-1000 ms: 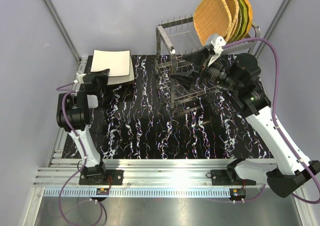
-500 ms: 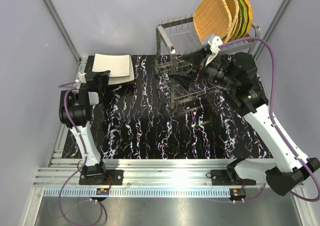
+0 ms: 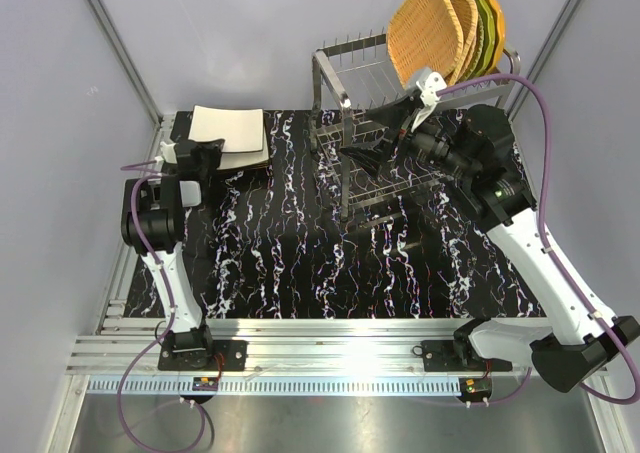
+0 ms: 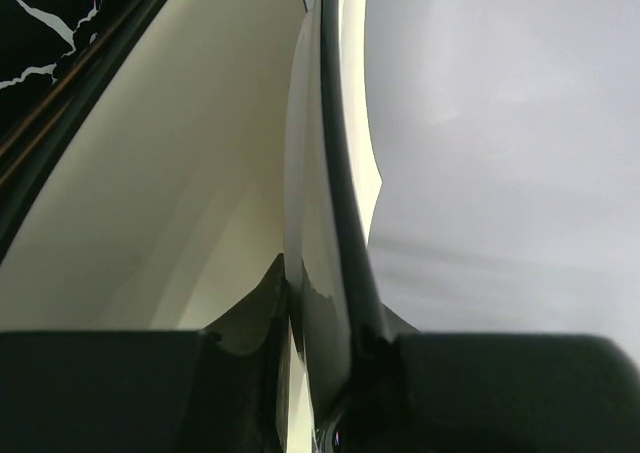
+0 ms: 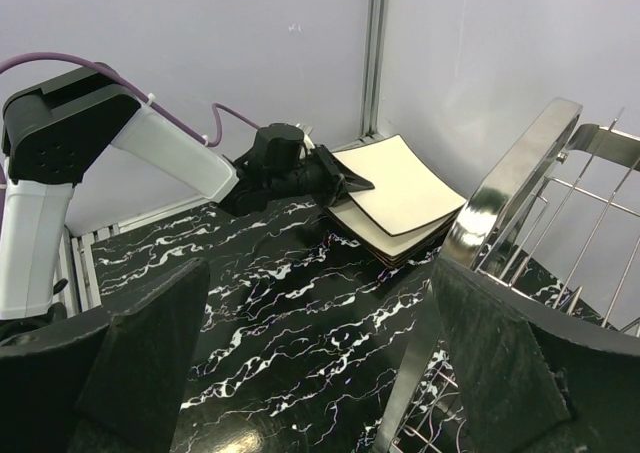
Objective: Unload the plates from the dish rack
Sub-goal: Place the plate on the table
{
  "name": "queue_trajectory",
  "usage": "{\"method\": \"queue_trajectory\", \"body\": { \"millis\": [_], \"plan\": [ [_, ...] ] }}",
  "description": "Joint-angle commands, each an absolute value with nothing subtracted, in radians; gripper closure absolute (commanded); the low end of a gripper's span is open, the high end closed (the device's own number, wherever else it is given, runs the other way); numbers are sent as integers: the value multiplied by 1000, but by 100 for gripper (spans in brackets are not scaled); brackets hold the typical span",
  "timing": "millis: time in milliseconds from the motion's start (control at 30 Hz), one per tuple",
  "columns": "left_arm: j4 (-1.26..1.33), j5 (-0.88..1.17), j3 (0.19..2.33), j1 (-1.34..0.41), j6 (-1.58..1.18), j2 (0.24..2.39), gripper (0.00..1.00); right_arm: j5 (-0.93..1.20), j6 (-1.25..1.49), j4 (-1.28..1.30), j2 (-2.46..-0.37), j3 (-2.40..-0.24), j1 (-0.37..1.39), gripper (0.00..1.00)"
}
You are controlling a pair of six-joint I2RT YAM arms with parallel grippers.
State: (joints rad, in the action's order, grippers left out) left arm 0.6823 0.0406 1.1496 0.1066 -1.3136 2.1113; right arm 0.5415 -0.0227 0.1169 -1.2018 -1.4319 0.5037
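Observation:
My left gripper (image 3: 208,151) is shut on the near rim of a square cream plate (image 3: 230,125), holding it just over a stack of square plates (image 3: 245,156) at the far left. In the left wrist view the dark plate rim (image 4: 332,173) runs between my fingers (image 4: 330,373), with the cream plate below (image 4: 170,183) behind it. The dish rack (image 3: 346,153) stands at the far right with woven orange-tan plates (image 3: 428,33) and a green one (image 3: 490,23) upright on its top tier. My right gripper (image 3: 372,151) is open and empty by the rack's front (image 5: 320,373).
The right wrist view shows the rack's silver tube frame (image 5: 505,193) close on the right, the cream stack (image 5: 400,198) and the left gripper (image 5: 320,178) beyond. The black marbled tabletop (image 3: 300,243) lies between the arms. Purple cables (image 3: 540,123) trail from both arms.
The left arm has come down a little and moved slightly to the right, carrying the cream plate over the stack. The right gripper has shifted slightly towards the rack and stays open.

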Motion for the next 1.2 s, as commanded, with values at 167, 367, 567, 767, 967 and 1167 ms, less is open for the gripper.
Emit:
{"method": "queue_trajectory", "body": {
  "millis": [167, 367, 567, 767, 967, 1167],
  "plan": [
    [798, 3, 1200, 98, -1292, 2039, 67, 523, -34, 72, -1181, -1420, 492, 0],
    [720, 3, 1184, 95, -1267, 1996, 43, 529, -29, 64, -1174, -1410, 492, 0],
    [664, 3, 1164, 97, -1240, 1954, 27, 535, -21, 54, -1163, -1399, 491, 0],
    [562, 38, 1183, 95, -1213, 1930, 16, 538, -17, 49, -1147, -1393, 491, 1],
    [394, 75, 1212, 95, -1184, 1921, 7, 540, -14, 46, -1132, -1379, 489, 0],
    [310, 101, 1215, 95, -1172, 1911, 5, 545, -8, 46, -1117, -1370, 491, 0]
  ]
}}
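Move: The plate stack being added to has its middle about 7 cm ahead of the left hand, 4 cm to its right and 5 cm below; the plate still pinched by its near edge reaches over the stack, its middle some 9 cm ahead, 3 cm to the right and 2 cm lower. The dish rack's middle stands roughly 48 cm to the left hand's right, level with it. From the idle right hand the stack lies about 37 cm ahead, 36 cm left and 38 cm below. The left hand, holding the plate's near edge just above the stack, first stays almost in place and opens its fingers from nearly shut to almost fully wide, letting go of the edge. While they are still spreading it starts to draw back from the plate's near edge, about 3 cm towards its base and some 1 cm to its left, with a brief rise of about 1 cm that is mostly given back as the wrist tips about 10 degrees further down. ##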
